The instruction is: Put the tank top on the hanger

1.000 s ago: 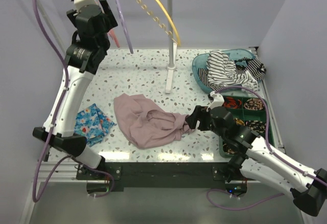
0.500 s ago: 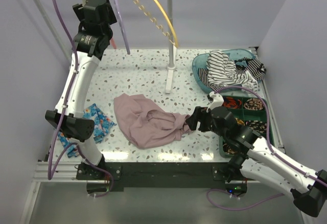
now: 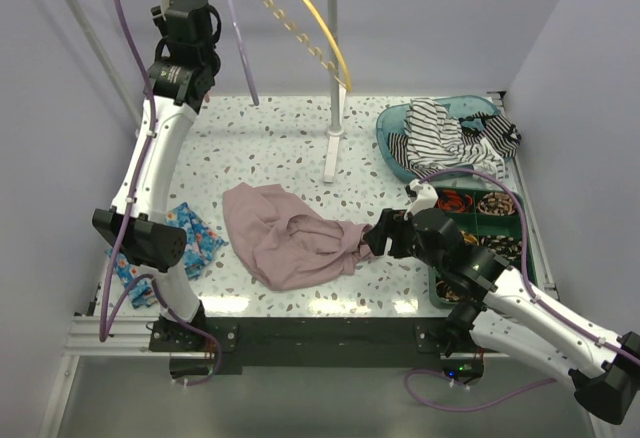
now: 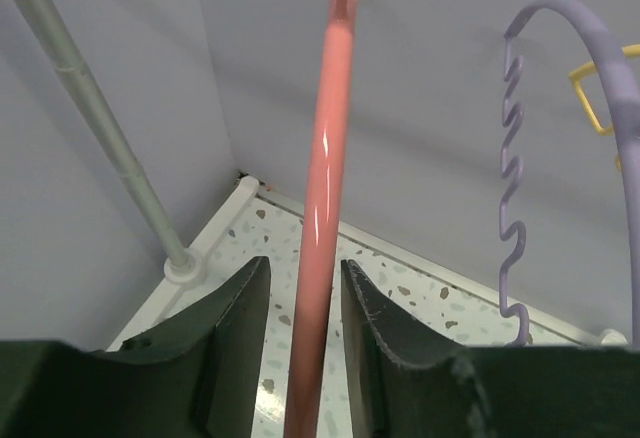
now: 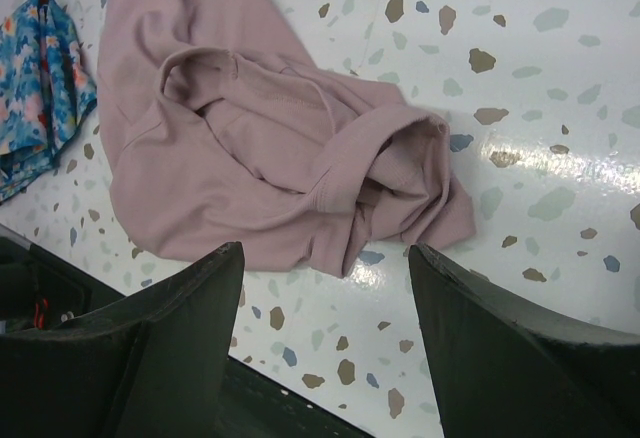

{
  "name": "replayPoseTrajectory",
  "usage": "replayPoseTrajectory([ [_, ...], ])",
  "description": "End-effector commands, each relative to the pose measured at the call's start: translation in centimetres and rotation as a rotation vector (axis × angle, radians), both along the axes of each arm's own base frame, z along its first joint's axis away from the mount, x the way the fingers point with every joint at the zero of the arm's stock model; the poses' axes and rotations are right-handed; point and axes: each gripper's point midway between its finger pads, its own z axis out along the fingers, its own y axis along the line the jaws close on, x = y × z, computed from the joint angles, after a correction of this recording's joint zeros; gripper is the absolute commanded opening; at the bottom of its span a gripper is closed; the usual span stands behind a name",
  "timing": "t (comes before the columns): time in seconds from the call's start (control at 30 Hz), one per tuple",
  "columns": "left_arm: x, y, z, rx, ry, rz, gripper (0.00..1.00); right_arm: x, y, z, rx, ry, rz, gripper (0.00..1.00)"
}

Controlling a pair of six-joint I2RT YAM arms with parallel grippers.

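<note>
The tank top (image 3: 285,233) is a crumpled dusty-pink heap on the speckled table, also in the right wrist view (image 5: 260,158). My right gripper (image 3: 372,240) hovers at its right edge, open, with nothing between its fingers (image 5: 325,258). My left gripper (image 3: 190,33) is raised at the back left. In the left wrist view the coral-pink hanger (image 4: 325,208) runs up between its fingers (image 4: 303,268). The jaws are drawn in close on both sides of the hanger, and a thin gap still shows on the left side. In the top view the hanger is hidden behind the left arm.
A lilac hanger (image 4: 512,188) and a yellow hanger (image 3: 305,28) hang from the white stand (image 3: 333,108). A blue basket (image 3: 395,123) holds a striped garment (image 3: 440,133). A blue floral cloth (image 3: 185,238) lies at the left. A green tray (image 3: 437,293) sits at the right.
The left arm has moved slightly down and toward the back wall, and its jaws have narrowed around the coral hanger. The right arm and the tank top have not moved.
</note>
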Motion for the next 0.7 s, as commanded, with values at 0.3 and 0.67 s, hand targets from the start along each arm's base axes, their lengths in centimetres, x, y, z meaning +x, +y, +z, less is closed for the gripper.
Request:
replayPoseTrajectory([
  [0.3, -1.7, 2.3, 4.5, 0.055, -0.108, 0.044, 0.12, 0.4, 0.6, 1.5, 0.017, -0.03, 0.013, 0.71],
  [0.67, -3.9, 1.8, 9.9, 0.079, -0.242, -0.042, 0.0, 1.3, 0.8, 2.5, 0.001, -0.067, 0.01, 0.71],
])
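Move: The pink hanger's near side already stands between the left hand's parted fingers, practically at the hand point. From that hand, the purple hanger hangs about 5 cm ahead and 9 cm to the right, and the yellow one some 5 cm ahead and 19 cm to the right, both at much the same height. The pink hanger lies roughly 30 cm ahead of the idle right hand, 36 cm to its left and 28 cm above it. Drifting left a little over 1 cm, the left hand closes its fingers from either side of the pink hanger's tube until they pinch it. Keeping that grip, it then rises about 3.5 cm, quickening as it goes and drawing back 1 cm or so towards the base, the wrist tilting only about 5 degrees. ##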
